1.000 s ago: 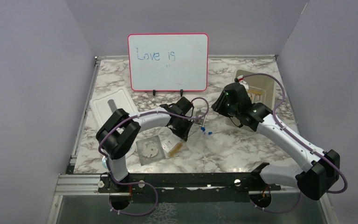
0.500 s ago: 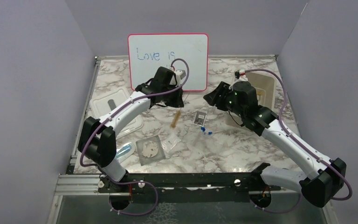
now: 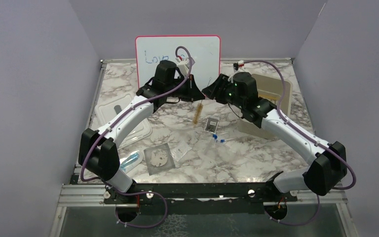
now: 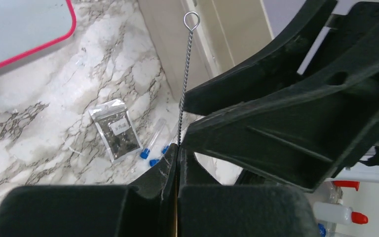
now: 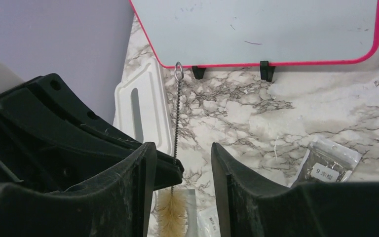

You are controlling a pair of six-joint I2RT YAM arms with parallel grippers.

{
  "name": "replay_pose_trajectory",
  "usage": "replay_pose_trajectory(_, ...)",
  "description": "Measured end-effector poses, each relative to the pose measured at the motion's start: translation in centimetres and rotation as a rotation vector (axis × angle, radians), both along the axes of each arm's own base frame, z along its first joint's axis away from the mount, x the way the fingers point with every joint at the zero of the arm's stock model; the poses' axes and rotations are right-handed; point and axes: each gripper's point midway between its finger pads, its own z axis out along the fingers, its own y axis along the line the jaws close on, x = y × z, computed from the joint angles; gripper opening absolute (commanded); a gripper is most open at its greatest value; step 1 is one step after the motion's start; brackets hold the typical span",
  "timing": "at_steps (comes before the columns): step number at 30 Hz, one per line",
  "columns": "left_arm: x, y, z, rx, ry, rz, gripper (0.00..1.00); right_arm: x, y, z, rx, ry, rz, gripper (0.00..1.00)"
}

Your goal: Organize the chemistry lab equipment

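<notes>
My left gripper (image 3: 191,94) (image 4: 177,148) is shut on the bristle brush, held in the air before the whiteboard. The brush's twisted wire (image 4: 182,94) sticks out past the jaws and its tan bristles (image 3: 197,114) (image 5: 170,212) hang below. My right gripper (image 3: 208,93) (image 5: 181,148) faces the left one, open, with the wire (image 5: 177,113) running between its fingers without touching them. On the table lie a dark packet (image 3: 211,123) (image 4: 116,129), blue-capped tubes (image 3: 216,138) (image 4: 153,148), clear packets (image 3: 181,148), a grey gauze mat (image 3: 159,158) and a clear dropper-like piece (image 3: 131,159).
The red-framed whiteboard (image 3: 205,54) (image 5: 256,29) stands at the back. The beige bin (image 3: 274,94) (image 4: 217,39) sits at the right behind my right arm. Its lid (image 3: 121,111) (image 5: 140,106) lies at the left, partly under my left arm.
The left arm lifted the brush off the table and carried it back and right. The right gripper left the bin, swung left to meet it and opened wider.
</notes>
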Motion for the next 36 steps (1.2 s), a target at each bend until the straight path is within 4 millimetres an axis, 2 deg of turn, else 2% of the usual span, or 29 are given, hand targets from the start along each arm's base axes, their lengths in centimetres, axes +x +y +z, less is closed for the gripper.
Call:
replay_pose_trajectory(10,0.7,0.7,0.8,-0.038,-0.022,-0.001,0.00,1.2,1.8,-0.1,0.014,-0.020,0.052,0.18)
replay_pose_trajectory(14,0.9,0.9,1.1,-0.050,-0.031,-0.004,0.00,1.7,2.7,0.4,0.026,-0.035,0.078,0.01)
replay_pose_trajectory(15,1.0,0.9,1.1,-0.052,-0.034,-0.003,0.10,1.8,2.9,0.5,0.031,-0.038,0.087,0.01)
replay_pose_trajectory(16,1.0,0.9,1.2,-0.053,-0.036,-0.002,0.26,1.9,3.0,0.7,0.032,-0.040,0.091,0.01)
replay_pose_trajectory(17,1.2,1.1,1.3,-0.054,-0.042,0.000,0.36,2.1,3.0,0.7,0.033,-0.041,0.093,0.01)
replay_pose_trajectory(19,1.4,1.3,1.3,-0.057,-0.042,0.004,0.50,2.3,3.0,0.9,0.030,-0.047,0.098,0.01)
replay_pose_trajectory(22,1.6,1.6,1.3,-0.060,-0.038,0.014,0.59,3.0,2.2,1.2,0.018,-0.060,0.098,0.01)
replay_pose_trajectory(25,2.0,2.1,1.3,-0.062,-0.034,0.027,0.65,4.4,0.2,1.7,-0.001,-0.078,0.070,0.00)
replay_pose_trajectory(28,2.4,2.6,1.4,-0.061,-0.038,0.037,0.67,6.2,-3.4,1.8,-0.047,-0.074,0.010,0.01)
replay_pose_trajectory(32,2.7,3.0,1.4,-0.050,-0.052,0.041,0.68,7.9,-10.0,2.2,-0.122,-0.064,-0.105,0.01)
replay_pose_trajectory(36,2.8,3.3,1.3,-0.025,-0.061,0.044,0.69,7.7,-17.3,2.4,-0.215,-0.035,-0.252,0.01)
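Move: The bottle brush is still pinched by its wire in the left fingers, its middle about 1 cm back of the left hand and 3 cm below. From the open right hand its middle is level fore and aft, some 2 cm left and 2 below. The bin's middle is about 24 cm right, 4 ahead and 20 below the right hand; the small packet is 2 back, 1 right, 25 below, and the blue-capped tubes 9 back, 6 right, 26 below. Easing left and forward about 4 cm, the right hand closes on the brush's wire beside the left fingers; the left hand then opens wide and lets go, drifting some 4 cm forward-left. With its grip kept, the right hand swings back about 20 cm to the right and some 5 cm farther forward, turning about 20 degrees clockwise, towards and over the bin's left part. ##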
